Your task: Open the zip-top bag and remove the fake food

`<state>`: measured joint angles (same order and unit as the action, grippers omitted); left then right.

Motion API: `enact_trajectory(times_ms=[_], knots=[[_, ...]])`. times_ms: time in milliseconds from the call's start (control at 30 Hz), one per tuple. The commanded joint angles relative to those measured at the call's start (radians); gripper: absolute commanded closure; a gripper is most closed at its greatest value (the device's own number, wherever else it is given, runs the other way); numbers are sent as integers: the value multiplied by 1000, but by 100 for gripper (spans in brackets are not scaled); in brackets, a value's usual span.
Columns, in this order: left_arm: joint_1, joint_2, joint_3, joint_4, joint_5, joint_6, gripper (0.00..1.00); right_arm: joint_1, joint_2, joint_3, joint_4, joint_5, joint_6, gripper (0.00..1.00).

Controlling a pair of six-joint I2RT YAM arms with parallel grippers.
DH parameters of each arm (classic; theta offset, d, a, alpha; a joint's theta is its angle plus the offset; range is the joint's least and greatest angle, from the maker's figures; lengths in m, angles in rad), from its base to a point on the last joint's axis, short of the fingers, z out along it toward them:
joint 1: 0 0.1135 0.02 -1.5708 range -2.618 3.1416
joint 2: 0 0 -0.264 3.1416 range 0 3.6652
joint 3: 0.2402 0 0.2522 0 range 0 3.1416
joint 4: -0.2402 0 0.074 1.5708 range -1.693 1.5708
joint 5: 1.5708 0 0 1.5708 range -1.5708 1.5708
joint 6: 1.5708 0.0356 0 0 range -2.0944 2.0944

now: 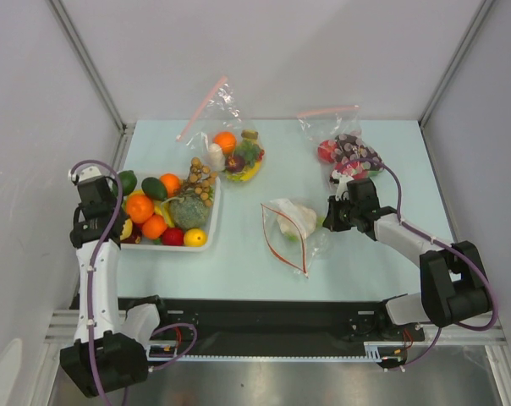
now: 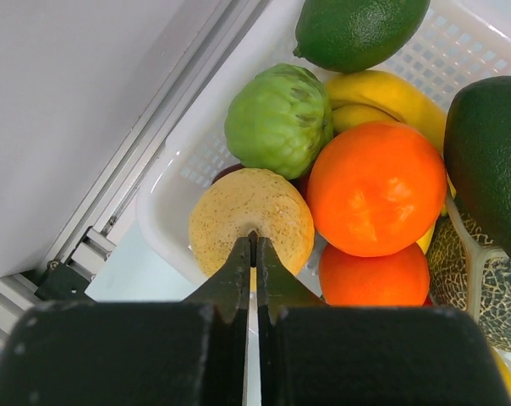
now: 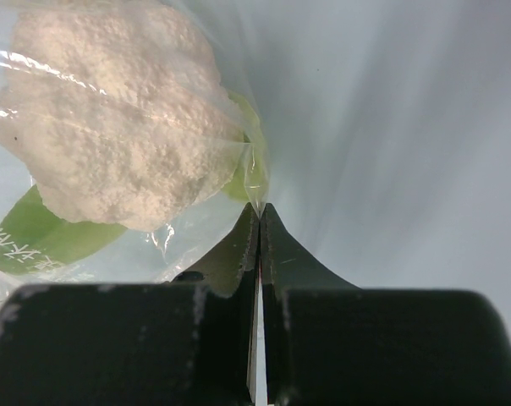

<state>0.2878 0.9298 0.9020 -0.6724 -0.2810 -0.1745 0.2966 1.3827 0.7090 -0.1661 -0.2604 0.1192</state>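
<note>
The zip-top bag (image 1: pixel 291 237), clear with a red-orange rim, lies mid-table. A pale white-green leafy head (image 1: pixel 299 215) of fake food lies inside it. My right gripper (image 1: pixel 327 218) is at the bag's right edge, shut on a fold of its plastic (image 3: pixel 254 179). The right wrist view shows the white head (image 3: pixel 112 127) behind the film, just past my right gripper (image 3: pixel 258 208). My left gripper (image 1: pixel 118 225) hovers shut over the left end of a white basket (image 1: pixel 215 203). Nothing is between its fingers. Just beyond the left gripper (image 2: pixel 254 240) sits a pale yellow speckled fruit (image 2: pixel 251 216).
The basket (image 2: pixel 167 178) holds oranges (image 2: pixel 376 186), a green bumpy fruit (image 2: pixel 277 118), a lime (image 2: pixel 357 30), a brown cluster (image 1: pixel 202 179) and a yellow fruit (image 1: pixel 195 238). Two pink-zip bags (image 1: pixel 230 144) (image 1: pixel 344 148) of toys lie at the back. Walls enclose the table.
</note>
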Motion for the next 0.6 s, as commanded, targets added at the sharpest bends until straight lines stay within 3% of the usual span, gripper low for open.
enact_trajectory(times_ms=[0,100,133,167,233,267,300,567], knots=[[10,1,-14,17,19,13,100,-7,-1,4,17,-7,-4,100],[11,-6,-18,11,29,15,99,-7,4,6,19,-10,-6,100],[11,-11,-18,4,34,13,95,-7,4,6,17,-8,-6,100],[10,-17,-18,0,36,13,75,-7,3,6,17,-8,-4,100],[11,-40,-17,-4,42,12,54,-7,4,4,17,-10,-4,100],[11,-48,-15,-9,43,10,39,-7,4,6,17,-10,-6,100],[11,-55,-12,-10,43,10,33,-5,4,6,19,-10,-6,100],[11,-86,32,-49,75,13,20,-7,4,4,20,-14,-3,100]])
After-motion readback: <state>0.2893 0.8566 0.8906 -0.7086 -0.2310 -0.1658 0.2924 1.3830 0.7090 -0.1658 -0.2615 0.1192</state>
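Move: The yellow pear hangs by its stem from the left fingers, its middle about 2 cm ahead, 1 cm left and 4 cm below. Roughly 9 cm ahead of the hand, the green artichoke lies 4 cm left and the big orange 4 cm right, with the smaller orange 5 cm ahead and 6 cm right, all some 5 cm down. From the right hand the pear is about 56 cm left, level with it and 5 cm higher. The left fingers open wide, letting go of the pear's stem, then ease back and right about 1.5 cm. ##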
